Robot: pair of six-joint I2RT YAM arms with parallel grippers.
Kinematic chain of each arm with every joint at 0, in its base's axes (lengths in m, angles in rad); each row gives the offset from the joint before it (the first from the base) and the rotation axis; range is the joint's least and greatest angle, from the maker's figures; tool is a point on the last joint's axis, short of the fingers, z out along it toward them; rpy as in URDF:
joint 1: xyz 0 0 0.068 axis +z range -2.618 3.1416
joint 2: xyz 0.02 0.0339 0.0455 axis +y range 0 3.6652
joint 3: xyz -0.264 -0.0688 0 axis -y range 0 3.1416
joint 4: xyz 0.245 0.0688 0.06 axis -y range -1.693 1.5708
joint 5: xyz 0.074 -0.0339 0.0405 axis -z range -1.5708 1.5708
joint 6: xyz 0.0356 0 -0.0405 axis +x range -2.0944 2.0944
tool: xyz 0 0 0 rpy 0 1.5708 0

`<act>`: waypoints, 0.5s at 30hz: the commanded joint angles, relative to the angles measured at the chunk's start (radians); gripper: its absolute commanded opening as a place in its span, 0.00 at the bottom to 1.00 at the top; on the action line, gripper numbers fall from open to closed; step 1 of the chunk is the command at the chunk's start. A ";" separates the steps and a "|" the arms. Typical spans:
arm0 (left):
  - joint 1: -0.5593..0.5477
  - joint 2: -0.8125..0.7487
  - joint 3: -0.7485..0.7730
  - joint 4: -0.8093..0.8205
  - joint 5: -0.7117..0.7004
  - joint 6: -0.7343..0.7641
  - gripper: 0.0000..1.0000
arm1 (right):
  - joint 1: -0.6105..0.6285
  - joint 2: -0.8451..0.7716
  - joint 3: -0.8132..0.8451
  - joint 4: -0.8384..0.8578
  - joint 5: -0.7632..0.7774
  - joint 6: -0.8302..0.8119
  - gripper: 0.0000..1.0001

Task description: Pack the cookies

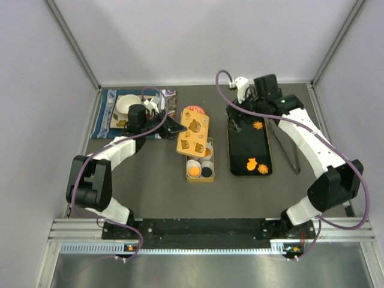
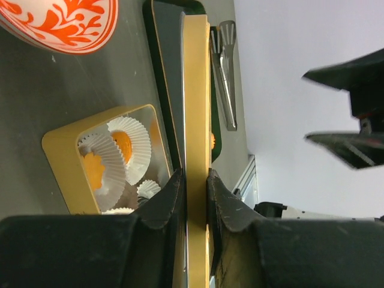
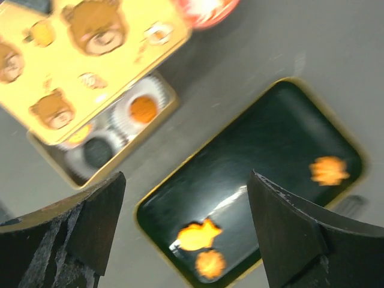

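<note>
My left gripper is shut on the edge of a yellow bear-printed lid, held tilted over the yellow tin. In the tin's white paper cups lie two orange cookies and a black cookie. Three more orange cookies lie on the black tray: one at the far end and two at the near end. My right gripper hangs open above the tray with nothing between its fingers; the near pair of cookies shows below it.
A red-and-white dish sits behind the lid, partly hidden. Metal tongs lie right of the tray. A patterned mat with a white cup is at the back left.
</note>
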 commanded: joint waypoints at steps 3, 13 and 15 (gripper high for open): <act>-0.027 0.054 -0.027 0.136 -0.038 -0.037 0.00 | 0.008 0.006 -0.142 0.073 -0.256 0.148 0.83; -0.078 0.014 -0.148 0.186 -0.142 -0.112 0.00 | 0.008 0.045 -0.283 0.248 -0.342 0.263 0.83; -0.089 -0.006 -0.162 0.185 -0.167 -0.114 0.00 | 0.009 0.053 -0.305 0.267 -0.346 0.280 0.82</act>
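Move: The left hand holds the lid by its left edge; the open cookie tin lies about 6 cm to its right, 4 cm back and some 15 cm below, with the red bowl 11 cm ahead, 3 cm right and 16 cm down. From the empty right hand the lid's middle is roughly 12 cm left, level fore and aft, and 9 cm lower; the tin is 10 cm left, 4 cm back and 23 cm down, the black tray 8 cm right, 1 cm ahead and 24 cm down. The left hand keeps its pinch on the lid and lowers it about 5 cm towards the cookie tin, tipping some 5 to 10 degrees and edging slightly right and back. Meanwhile the empty right hand, fingers staying wide open, sinks about 8 cm, coming back and left too, quickly at first and then slowing, and swings its fingertips round to the left towards the lid without reaching it. ##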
